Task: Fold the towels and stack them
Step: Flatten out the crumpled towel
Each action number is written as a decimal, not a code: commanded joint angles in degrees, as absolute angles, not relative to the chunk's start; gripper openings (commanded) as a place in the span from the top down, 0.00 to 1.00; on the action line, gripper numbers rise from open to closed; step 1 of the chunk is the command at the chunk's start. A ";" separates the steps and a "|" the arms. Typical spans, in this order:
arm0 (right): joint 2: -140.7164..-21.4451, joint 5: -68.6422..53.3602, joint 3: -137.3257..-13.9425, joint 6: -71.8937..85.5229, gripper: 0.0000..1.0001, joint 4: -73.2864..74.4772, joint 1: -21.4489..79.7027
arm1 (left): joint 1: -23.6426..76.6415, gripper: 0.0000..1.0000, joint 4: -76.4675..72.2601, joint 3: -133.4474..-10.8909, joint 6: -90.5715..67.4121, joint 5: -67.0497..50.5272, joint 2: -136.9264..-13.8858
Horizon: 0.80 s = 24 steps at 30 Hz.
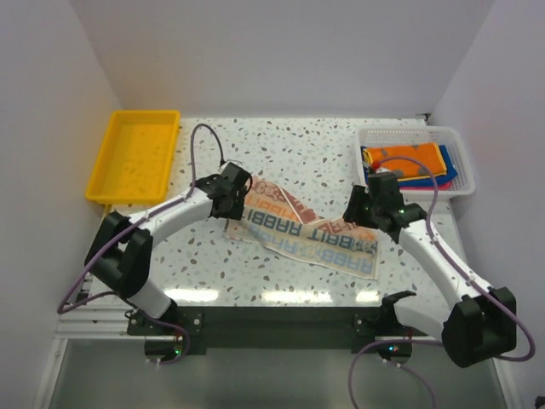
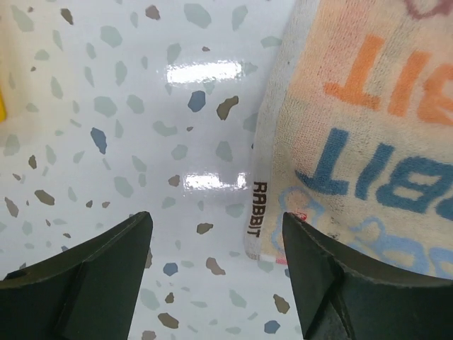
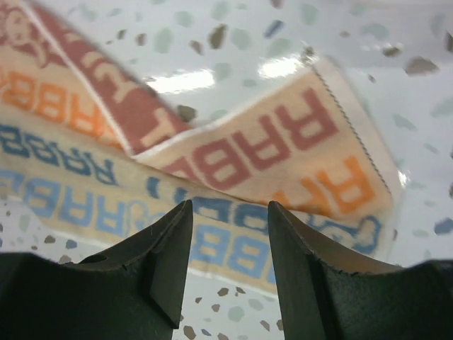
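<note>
The orange-blue printed towel (image 1: 298, 228) lies spread on the speckled table, the middle of its far edge folded over. My left gripper (image 1: 241, 198) is open and empty over the towel's left edge; the left wrist view shows the towel's corner (image 2: 354, 142) beside the right finger of that gripper (image 2: 216, 234). My right gripper (image 1: 358, 204) is open and empty just above the towel's right part, with the towel (image 3: 248, 156) showing past that gripper (image 3: 230, 212). The orange towel with the yellow edge (image 1: 407, 158), a blue towel (image 1: 449, 170) and a sliver of pink lie in the basket.
The white mesh basket (image 1: 409, 130) stands at the back right. A yellow plastic tray (image 1: 100, 166) stands at the back left. White walls close in the table on three sides.
</note>
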State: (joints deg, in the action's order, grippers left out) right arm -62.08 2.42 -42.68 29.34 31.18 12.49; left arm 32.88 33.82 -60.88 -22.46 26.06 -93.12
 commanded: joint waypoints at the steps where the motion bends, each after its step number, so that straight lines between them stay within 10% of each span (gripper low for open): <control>1: -67.29 3.16 -50.42 21.37 0.49 29.18 20.10 | 32.78 0.21 35.07 -62.06 -26.43 27.69 -85.62; 8: -84.53 -1.84 -61.69 12.75 0.56 28.82 27.24 | 32.96 0.41 28.15 -55.29 -34.80 14.78 -85.34; 24: -96.86 5.81 -62.67 17.91 0.54 29.45 24.53 | 33.05 0.49 27.42 -50.36 -37.27 13.88 -94.04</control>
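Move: The left hand goes for the towel's near-left corner, about 5 cm back, 2 cm to its right and 5 cm below; the towel's far-left corner lies some 14 cm ahead and 10 cm right, the yellow bin 22 cm ahead and 28 cm left. For the right hand, the V-shaped notch in the towel's far edge is about 5 cm ahead, 9 cm left and 9 cm below; the towel's far-right corner is 9 cm ahead and 4 cm right, the white basket 21 cm ahead and 17 cm right. The left hand, already open and empty, lifts some 4 cm and then comes down about 8 cm while drawing back and to the right, its left side dipping, narrowing its fingers partway to straddle the near-left corner. Meanwhile the right hand, half open, swings left and forward over the towel with a turn of about 30 degrees counter-clockwise, sinks tips-down towards the notch and eases a little back to the right, without closing. ##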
